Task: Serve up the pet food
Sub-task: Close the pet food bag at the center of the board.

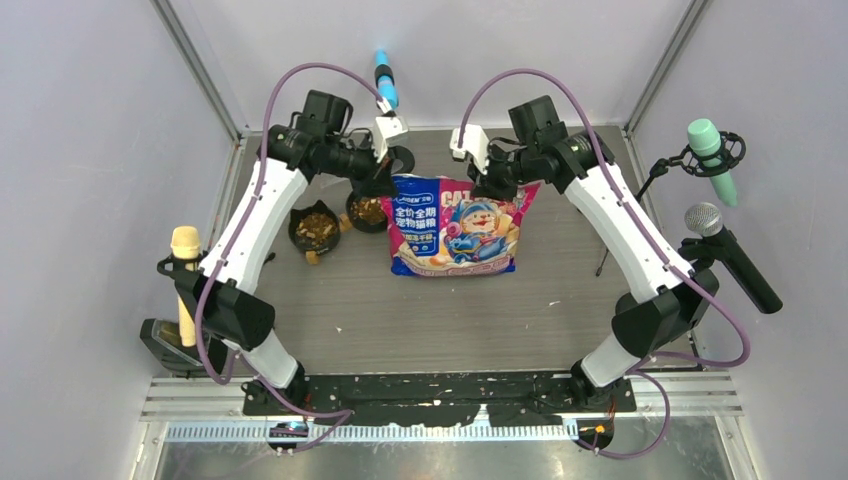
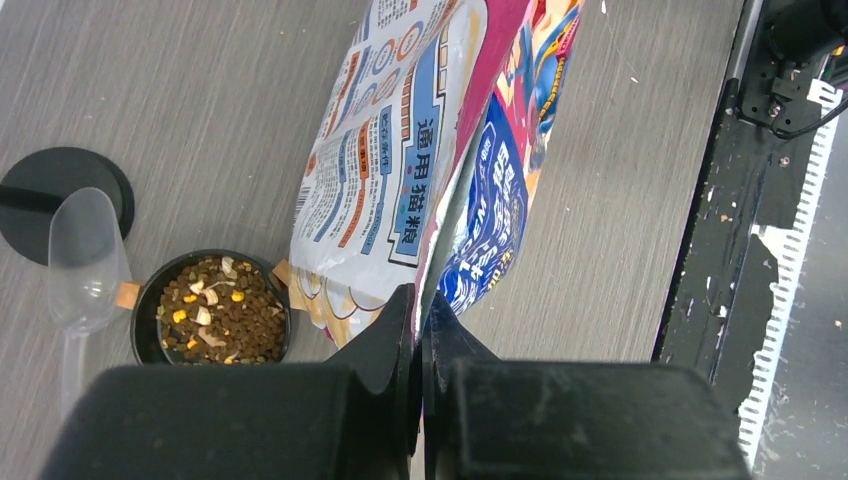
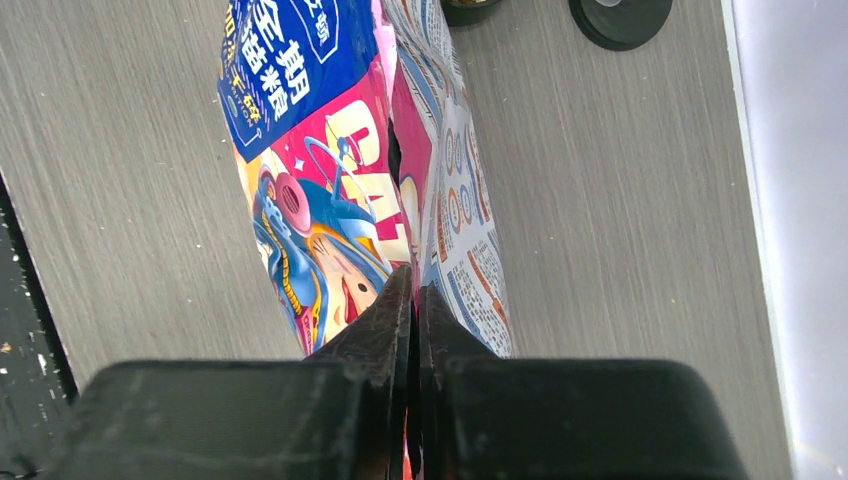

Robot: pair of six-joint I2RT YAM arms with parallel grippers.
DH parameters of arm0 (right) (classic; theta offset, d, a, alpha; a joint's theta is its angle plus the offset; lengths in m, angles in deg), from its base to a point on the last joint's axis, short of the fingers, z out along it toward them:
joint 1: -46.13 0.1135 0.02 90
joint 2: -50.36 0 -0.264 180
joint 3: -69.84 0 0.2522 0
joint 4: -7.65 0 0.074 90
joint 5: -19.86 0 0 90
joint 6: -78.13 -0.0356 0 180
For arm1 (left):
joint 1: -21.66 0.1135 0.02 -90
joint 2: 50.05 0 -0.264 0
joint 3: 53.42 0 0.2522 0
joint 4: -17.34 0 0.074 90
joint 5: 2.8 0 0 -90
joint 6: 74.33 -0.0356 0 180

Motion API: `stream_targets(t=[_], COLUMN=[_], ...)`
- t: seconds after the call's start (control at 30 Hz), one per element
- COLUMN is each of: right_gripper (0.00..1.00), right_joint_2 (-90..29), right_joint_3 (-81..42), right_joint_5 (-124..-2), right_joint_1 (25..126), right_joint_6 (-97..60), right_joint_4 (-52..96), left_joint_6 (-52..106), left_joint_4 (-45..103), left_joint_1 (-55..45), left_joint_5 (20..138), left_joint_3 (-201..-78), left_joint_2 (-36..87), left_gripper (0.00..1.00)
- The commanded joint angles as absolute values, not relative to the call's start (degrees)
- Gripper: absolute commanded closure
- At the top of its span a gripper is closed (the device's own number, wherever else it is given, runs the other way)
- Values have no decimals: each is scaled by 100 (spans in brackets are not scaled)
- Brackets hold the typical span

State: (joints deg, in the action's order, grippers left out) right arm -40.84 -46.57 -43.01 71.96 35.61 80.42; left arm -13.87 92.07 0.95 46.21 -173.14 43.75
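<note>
The pet food (image 2: 222,308), brown kibble with tan bits, fills a black bowl (image 2: 146,335) left of the printed bag (image 2: 400,170). From above, a second black bowl (image 1: 314,228) holding kibble stands left of the first bowl (image 1: 368,210). The pink, white and blue bag (image 1: 455,225) stands at the table's far middle. My left gripper (image 2: 420,300) is shut on the bag's top edge at its left corner (image 1: 395,183). My right gripper (image 3: 414,285) is shut on the same edge near the middle.
A clear plastic scoop (image 2: 85,260) lies beside the filled bowl, next to a black round stand base (image 2: 65,195). Microphones stand around the table: yellow (image 1: 185,245) left, blue (image 1: 385,80) at the back, green (image 1: 712,150) and grey (image 1: 705,220) right.
</note>
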Motion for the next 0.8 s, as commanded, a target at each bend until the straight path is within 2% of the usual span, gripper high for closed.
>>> stream_targets(t=[0.0,0.3,0.37,0.4,0.43,0.47,0.5,0.53,0.63,0.77], right_gripper=[95,95,95,91,77,69,57,54,43,41], right_joint_2=[-3463,-3628,-3618,-3629,-3643,-3677,-3693,-3725,-3793,-3867], right_joint_3=[-4876,-4943,-4873,-4875,-4943,-4989,-5087,-5123,-5304,-5293], right_joint_5=[-4089,-3944,-3978,-3994,-4042,-4065,-4058,-4015,-3542,-2774], right_joint_1=[7172,7213,7230,7249,7307,7383,7417,7476,7537,7564], right_joint_6=[3190,3594,3621,3570,3503,3343,3206,3159,3023,2401], right_joint_4=[7789,8132,7971,7948,7902,7874,7811,7784,7646,7042], left_joint_6=[-1713,-1999,-1721,-1601,-1505,-1383,-1267,-1203,-1121,-1247], left_joint_4=[9276,9832,9559,9453,9363,9257,9130,9024,8816,9018], left_joint_1=[223,223,223,223,223,223,223,223,226,223], left_joint_5=[4193,3717,3922,3996,4027,4038,4013,3932,3742,3649], left_joint_3=[-17894,-17741,-17552,-17503,-17499,-17513,-17526,-17530,-17508,-17471], left_joint_2=[4221,4098,4031,4012,4000,3988,3974,3953,3894,3926], left_gripper=[100,100,91,81,72,63,60,56,54,56])
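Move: Both hands already grip the bag's upright rim, the left at its left corner and the right some 17 cm farther right. From the left hand the pet food bag's middle lies about 13 cm right, 2 cm ahead and 14 cm below; the near bowl is roughly 17 cm ahead and 6 cm left, the far bowl 14 cm ahead and 19 cm left, both about 27 cm below. From the right hand the bag's middle is about 4 cm left, 2 cm ahead and 13 cm below. Both hands, still pinching the bag's rim, first ease back towards the base by 1 to 2 cm at level height, the left wrist turning some 5 degrees clockwise. Then both open their fingers, let go of the rim and rise about 4 cm, the left almost straight up with a slight roll, the right slanting up and about as far left along the rim, tilting roughly 10 degrees. ##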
